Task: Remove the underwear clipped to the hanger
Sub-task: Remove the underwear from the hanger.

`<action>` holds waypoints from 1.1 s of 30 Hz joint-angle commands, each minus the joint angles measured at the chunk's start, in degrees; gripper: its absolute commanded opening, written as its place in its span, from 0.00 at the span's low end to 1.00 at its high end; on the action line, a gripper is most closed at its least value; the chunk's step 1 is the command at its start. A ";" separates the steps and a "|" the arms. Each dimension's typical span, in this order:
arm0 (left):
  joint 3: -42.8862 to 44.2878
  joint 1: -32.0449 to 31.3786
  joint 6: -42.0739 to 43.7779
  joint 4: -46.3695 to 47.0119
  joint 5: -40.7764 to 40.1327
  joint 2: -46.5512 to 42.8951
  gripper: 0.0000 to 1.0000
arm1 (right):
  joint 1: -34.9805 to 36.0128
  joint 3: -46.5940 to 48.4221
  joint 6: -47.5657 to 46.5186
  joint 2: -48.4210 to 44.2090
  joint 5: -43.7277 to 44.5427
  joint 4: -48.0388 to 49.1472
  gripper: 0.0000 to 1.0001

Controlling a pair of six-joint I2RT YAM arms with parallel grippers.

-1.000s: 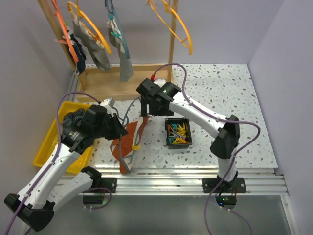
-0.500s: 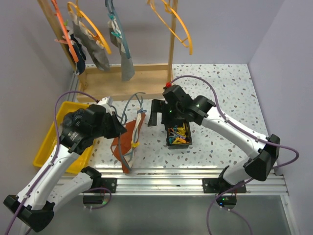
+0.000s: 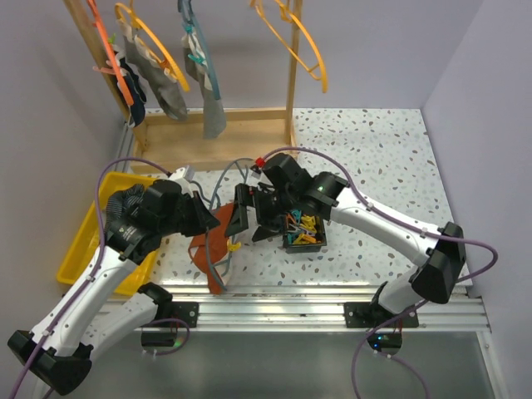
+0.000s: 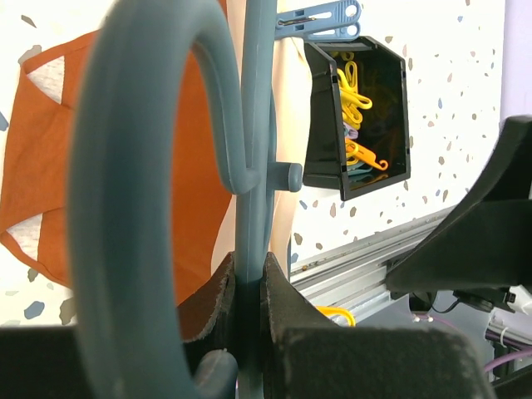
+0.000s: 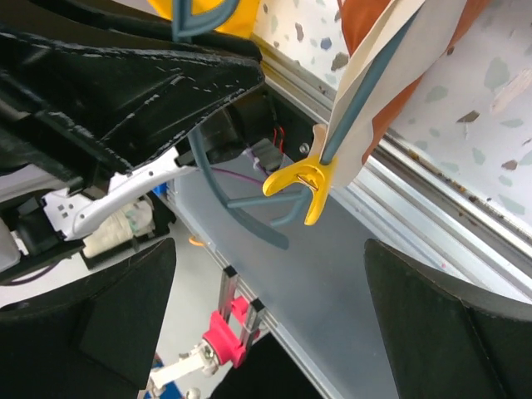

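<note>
My left gripper (image 3: 208,219) is shut on the stem of a grey-blue hanger (image 4: 249,158) and holds it low over the table. A rust-brown underwear (image 3: 208,245) with light trim hangs from that hanger. It fills the left of the left wrist view (image 4: 50,191). A yellow clip (image 5: 303,179) pins its light edge to the hanger arm (image 5: 370,87); a blue clip (image 4: 324,15) sits further along. My right gripper (image 3: 252,223) is wide open and empty beside the hanger, its fingers (image 5: 108,324) either side of and short of the yellow clip.
A black box (image 3: 302,226) of loose coloured clips stands just right of the hanger. A yellow bin (image 3: 83,241) lies at the left. A wooden rack (image 3: 291,83) at the back carries orange hangers (image 3: 295,37) and more grey and navy underwear (image 3: 166,87).
My right arm has swung from the back, over the black box, and left to the hanger, its gripper open. The left gripper and hanger have hardly moved.
</note>
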 commanded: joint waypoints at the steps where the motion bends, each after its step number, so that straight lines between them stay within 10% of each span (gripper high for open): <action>1: 1.30 0.17 -0.59 3.49 0.69 -0.77 0.00 | 2.13 5.00 0.46 4.07 -0.39 -5.69 0.98; 18: 1.21 0.08 -0.85 3.05 -0.37 -2.27 0.00 | 4.60 13.27 0.63 14.28 4.89 -14.50 0.80; 28: 1.56 0.17 -0.06 2.08 -1.69 -2.27 0.00 | 4.42 11.34 0.54 11.47 5.41 -15.37 0.44; 33: 1.74 0.17 0.20 2.08 -1.95 -1.92 0.00 | 4.16 10.11 2.03 10.51 4.45 -12.40 0.00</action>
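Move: The yellow clip on the hanger lies about 6 cm below the open right hand, some 2 cm to its left and 2 cm back. The underwear's middle is roughly 7 cm left, 2 cm back and 8 cm below that hand. The clip box stands some 16 cm to its right, level with it, 18 cm down. From the left hand, the yellow clip is about 5 cm right, 4 cm back and 4 cm below. Left hand still holding the hanger, the right sinks about 6 cm and pinches the yellow clip's handles. ##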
